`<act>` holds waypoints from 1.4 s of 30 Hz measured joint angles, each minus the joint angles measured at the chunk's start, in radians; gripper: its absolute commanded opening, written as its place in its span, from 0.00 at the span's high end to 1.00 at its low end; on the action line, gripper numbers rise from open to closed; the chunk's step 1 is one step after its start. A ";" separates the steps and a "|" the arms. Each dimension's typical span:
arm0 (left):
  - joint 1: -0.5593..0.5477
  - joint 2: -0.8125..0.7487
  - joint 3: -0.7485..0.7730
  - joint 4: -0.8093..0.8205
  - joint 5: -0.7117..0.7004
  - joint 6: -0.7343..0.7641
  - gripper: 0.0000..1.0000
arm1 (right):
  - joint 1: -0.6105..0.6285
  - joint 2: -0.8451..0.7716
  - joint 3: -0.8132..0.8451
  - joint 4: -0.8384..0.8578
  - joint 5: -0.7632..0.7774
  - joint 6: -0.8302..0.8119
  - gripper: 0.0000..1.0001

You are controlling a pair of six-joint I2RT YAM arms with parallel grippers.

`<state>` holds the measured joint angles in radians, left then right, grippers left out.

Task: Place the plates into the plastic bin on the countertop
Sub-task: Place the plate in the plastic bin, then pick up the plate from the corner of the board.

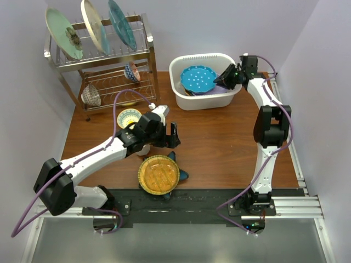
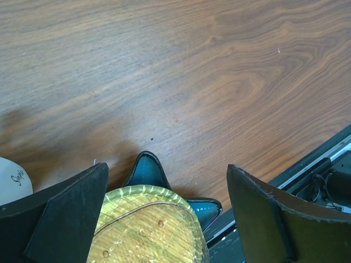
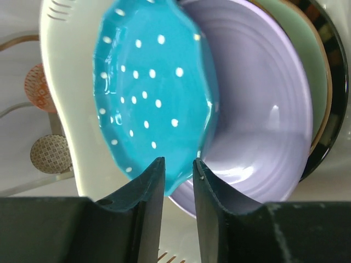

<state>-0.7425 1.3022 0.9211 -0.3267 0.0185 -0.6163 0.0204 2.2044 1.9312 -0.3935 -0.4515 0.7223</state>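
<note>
The white plastic bin (image 1: 205,99) stands at the back right of the countertop (image 1: 219,142). My right gripper (image 1: 224,77) is opening at the rim of the blue dotted plate (image 1: 197,79), letting it go tilted in the bin. In the right wrist view the gripper's fingers stand apart at the edge of that plate (image 3: 153,93), which leans on a lavender plate (image 3: 258,109), with darker plates stacked in the bin (image 3: 66,109). My left gripper (image 1: 171,135) is open and empty just behind the amber plate (image 1: 158,174), which lies on the teal star-shaped plate (image 1: 182,175). The left wrist view shows the gripper (image 2: 167,175), amber plate (image 2: 148,230) and star plate (image 2: 145,170).
A steel wire rack (image 1: 104,60) at the back left holds three upright plates on top and small bowls (image 1: 131,71) below. A small patterned bowl (image 1: 129,116) sits on the table beside my left arm. A white mug (image 2: 13,181) is at my left finger. The black front edge (image 1: 219,197) runs close by.
</note>
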 measured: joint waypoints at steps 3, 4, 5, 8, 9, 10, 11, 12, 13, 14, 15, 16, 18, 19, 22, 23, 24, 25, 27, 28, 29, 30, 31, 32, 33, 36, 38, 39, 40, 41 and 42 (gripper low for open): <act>0.000 0.000 -0.003 0.002 0.000 0.000 0.06 | -0.006 0.000 0.004 0.016 -0.011 -0.002 0.66; 0.000 0.000 -0.003 0.003 0.000 0.000 0.06 | -0.008 0.000 0.004 0.017 -0.011 -0.002 0.66; 0.000 0.000 -0.003 0.003 0.000 0.000 0.06 | -0.009 0.000 0.004 0.016 -0.011 -0.003 0.65; 0.000 0.000 -0.003 0.004 0.000 0.000 0.06 | -0.011 0.000 0.004 0.017 -0.012 -0.005 0.61; 0.000 0.000 -0.003 0.004 0.000 0.000 0.06 | -0.013 0.000 0.004 0.018 -0.012 -0.005 0.60; 0.000 0.000 -0.003 0.004 0.000 0.000 0.06 | -0.013 0.000 0.004 0.017 -0.012 -0.005 0.58; 0.000 0.000 -0.003 0.004 0.000 0.000 0.06 | -0.013 0.000 0.004 0.017 -0.012 -0.005 0.54; 0.000 0.000 -0.003 0.004 0.000 0.000 0.06 | -0.013 0.000 0.004 0.017 -0.012 -0.006 0.51; 0.000 0.000 -0.003 0.004 0.000 0.000 0.06 | -0.013 0.000 0.004 0.017 -0.013 -0.005 0.48; 0.000 0.000 -0.003 0.004 0.000 0.000 0.06 | -0.013 0.000 0.004 0.018 -0.013 -0.009 0.41; 0.000 0.000 -0.003 0.004 0.000 0.000 0.06 | -0.014 0.000 0.004 0.017 -0.013 -0.009 0.38; 0.000 0.000 -0.003 0.004 0.000 0.000 0.06 | -0.014 -0.001 0.004 0.017 -0.013 -0.011 0.35; 0.000 -0.001 -0.003 0.004 0.000 0.000 0.06 | -0.014 -0.005 0.003 0.017 -0.014 -0.015 0.27; 0.000 -0.001 -0.003 0.004 0.000 0.000 0.06 | -0.014 -0.010 0.001 0.019 -0.013 -0.017 0.25; 0.000 -0.003 -0.003 0.004 0.000 0.000 0.06 | -0.014 -0.043 -0.015 0.025 -0.013 -0.024 0.20; 0.000 -0.004 -0.003 0.004 0.000 0.000 0.06 | -0.014 -0.056 -0.018 0.024 -0.012 -0.026 0.19; 0.000 -0.005 -0.003 0.004 0.001 0.000 0.06 | -0.014 -0.069 -0.019 0.021 -0.012 -0.027 0.16; 0.000 -0.006 -0.003 0.004 0.001 0.000 0.06 | -0.014 -0.085 -0.019 0.019 -0.012 -0.029 0.10; 0.000 -0.007 -0.003 0.004 0.003 0.000 0.06 | -0.014 -0.121 -0.025 0.020 -0.011 -0.033 0.05; 0.000 -0.008 -0.003 0.004 0.003 0.000 0.06 | -0.014 -0.139 -0.032 0.019 -0.010 -0.036 0.03; 0.000 -0.010 -0.003 0.004 0.003 0.000 0.06 | -0.012 -0.167 -0.050 0.023 -0.007 -0.038 0.02; 0.000 -0.011 -0.003 0.004 0.003 0.000 0.06 | -0.011 -0.196 -0.069 0.024 -0.005 -0.039 0.02; 0.000 -0.014 -0.003 0.004 0.003 0.000 0.06 | -0.007 -0.225 -0.089 0.026 -0.002 -0.041 0.01; 0.000 -0.016 -0.003 0.004 0.003 0.000 0.06 | -0.002 -0.250 -0.108 0.028 -0.002 -0.042 0.01; 0.000 -0.019 -0.003 0.004 0.004 0.000 0.06 | 0.003 -0.275 -0.125 0.029 0.001 -0.043 0.01; 0.000 -0.031 -0.003 0.003 0.003 0.000 0.06 | 0.032 -0.332 -0.164 0.033 0.014 -0.051 0.01; 0.000 -0.042 -0.003 0.000 0.003 0.000 0.05 | 0.060 -0.360 -0.182 0.032 0.017 -0.059 0.01; 0.000 -0.050 -0.003 -0.003 0.002 0.000 0.05 | 0.076 -0.371 -0.189 0.031 0.019 -0.064 0.01; 0.000 -0.057 -0.003 -0.005 0.001 0.000 0.05 | 0.093 -0.383 -0.197 0.029 0.024 -0.070 0.01; 0.000 -0.062 -0.003 -0.006 0.000 0.000 0.04 | 0.103 -0.393 -0.204 0.026 0.026 -0.074 0.01; 0.000 -0.068 -0.003 -0.006 -0.001 0.000 0.04 | 0.117 -0.404 -0.212 0.021 0.031 -0.080 0.01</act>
<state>-0.7425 1.2343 0.9180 -0.3325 0.0174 -0.6167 0.1379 1.8008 1.7195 -0.3725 -0.4202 0.6426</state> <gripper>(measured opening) 0.950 0.985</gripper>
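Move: Just left of the right hand's part-open fingertips, the white-dotted blue plate has its middle about 9 cm to the left, 2 cm farther out and 4 cm lower, its near rim right at the fingers. The lilac plate beneath it is centred some 4 cm left, level ahead and 7 cm down; the white bin's middle is about 6 cm left and 8 cm below. From the left hand the dotted plate is roughly 31 cm ahead, 10 cm right, slightly lower. Spreading its already parted fingers to fully open, the right hand almost holds its place beside the dotted plate's rim, then backs off it: up about 12 cm out of the bin, next also back some 8 cm and to the left about 5 cm, its fingers tipping up roughly 15 degrees. Late on, the open left hand rises about 2 cm. ##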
